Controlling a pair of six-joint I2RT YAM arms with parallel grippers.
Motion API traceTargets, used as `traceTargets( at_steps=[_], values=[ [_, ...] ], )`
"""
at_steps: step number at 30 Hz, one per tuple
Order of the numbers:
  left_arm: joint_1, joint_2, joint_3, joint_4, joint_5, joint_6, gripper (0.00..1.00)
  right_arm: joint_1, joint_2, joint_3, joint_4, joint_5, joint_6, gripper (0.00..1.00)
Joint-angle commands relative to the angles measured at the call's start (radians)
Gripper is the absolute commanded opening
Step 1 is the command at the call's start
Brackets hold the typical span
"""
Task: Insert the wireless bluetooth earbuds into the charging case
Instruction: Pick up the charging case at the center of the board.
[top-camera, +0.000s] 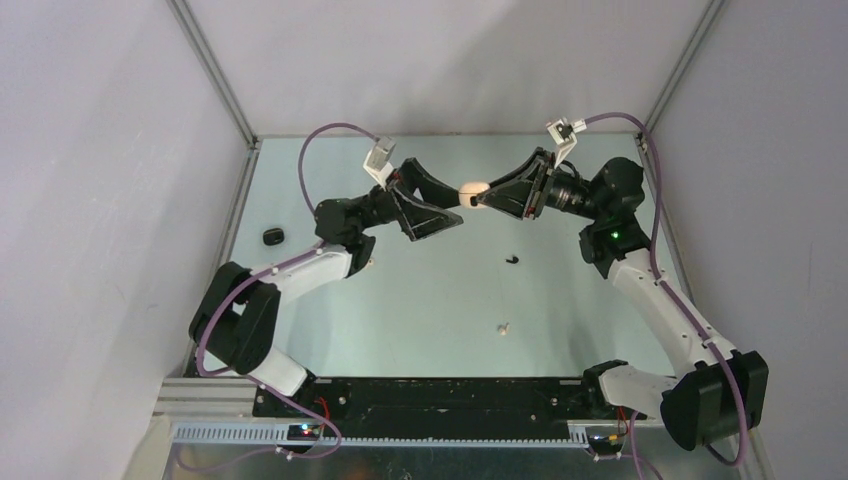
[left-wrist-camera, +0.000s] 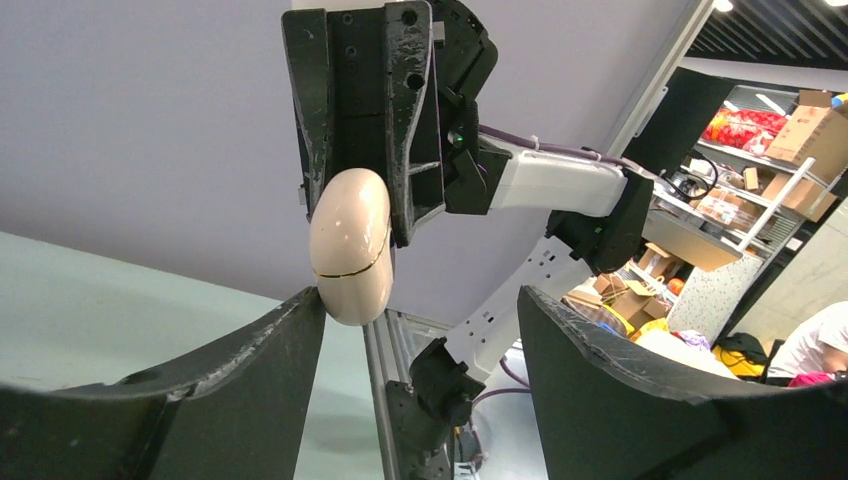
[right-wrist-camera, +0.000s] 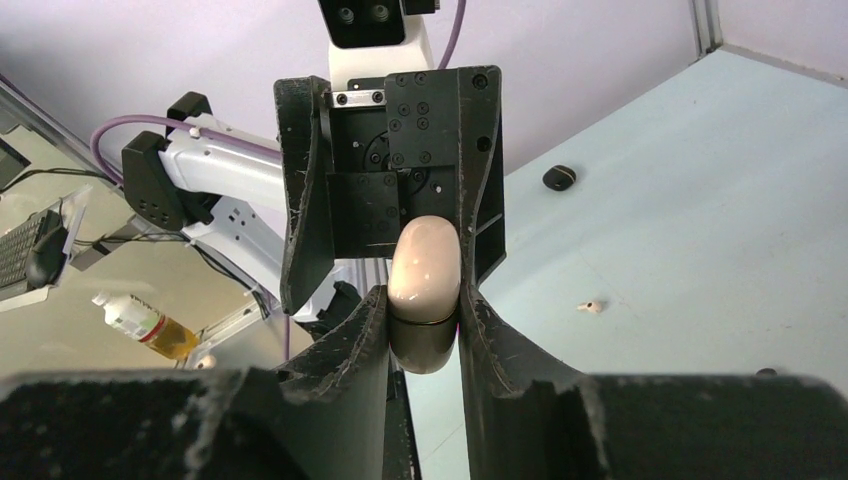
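Observation:
The cream charging case (top-camera: 472, 190) hangs closed in mid-air over the far part of the table. My right gripper (right-wrist-camera: 425, 300) is shut on its lower half, and the case (right-wrist-camera: 425, 265) sticks out beyond the fingertips. My left gripper (left-wrist-camera: 420, 295) faces it from the left and stands open. The case (left-wrist-camera: 350, 245) lies right against the tip of one left finger (left-wrist-camera: 260, 360), with a wide gap to the other finger. A black earbud (top-camera: 513, 259) and a cream earbud (top-camera: 503, 326) lie loose on the table; the cream earbud (right-wrist-camera: 593, 306) also shows in the right wrist view.
A small black rounded object (top-camera: 273, 236) lies near the table's left edge, also seen as the black object (right-wrist-camera: 559, 177) from the right wrist. Grey walls and metal frame posts (top-camera: 213, 70) enclose the table.

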Motion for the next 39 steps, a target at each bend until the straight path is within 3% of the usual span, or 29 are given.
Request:
traceTargets(
  at_steps=[1,15,26,32,34,36,39],
  values=[
    [-0.016,0.005,0.012,0.000,-0.003,0.014,0.74,0.001,-0.009,-0.010,0.086,0.013,0.022,0.10],
    [-0.026,0.011,0.017,-0.022,-0.011,0.025,0.58,0.039,0.003,-0.031,0.088,0.024,-0.006,0.11],
    [-0.025,0.009,0.028,-0.043,-0.007,0.026,0.30,0.063,-0.001,-0.033,0.061,0.004,-0.049,0.11],
    [-0.024,0.001,0.030,-0.079,0.013,0.047,0.07,0.066,-0.007,-0.033,0.004,-0.012,-0.134,0.15],
    [-0.022,-0.002,0.034,-0.102,0.025,0.066,0.03,0.057,-0.014,-0.033,0.001,-0.027,-0.151,0.22],
    [-0.020,-0.003,0.037,-0.118,0.052,0.086,0.02,0.035,-0.029,-0.032,0.016,-0.047,-0.153,0.42],
    [-0.017,-0.005,0.045,-0.170,0.107,0.146,0.04,0.008,-0.050,0.006,-0.053,-0.077,-0.202,0.61]
  ],
)
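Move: The charging case, held in the right gripper's fingertips about 1 cm left of that hand's point, lies some 2 cm ahead, 2 cm right and 1 cm below the open left gripper. From the right hand, the left gripper is about 3 cm left, 2 cm back and 1 cm up. On the table, roughly 36 cm below the left hand, a black earbud lies about 4 cm ahead and 10 cm right, a white earbud about 4 cm ahead and 19 cm left. Bring the left gripper down about 2.5 cm while easing it 1 cm right onto the charging case, and close its fingers until they pinch the case's free end. Meanwhile carry the case about 1.5 cm left and 1 cm back with the right gripper, then sink with it and, only at the very end, open the right fingers to let go. ##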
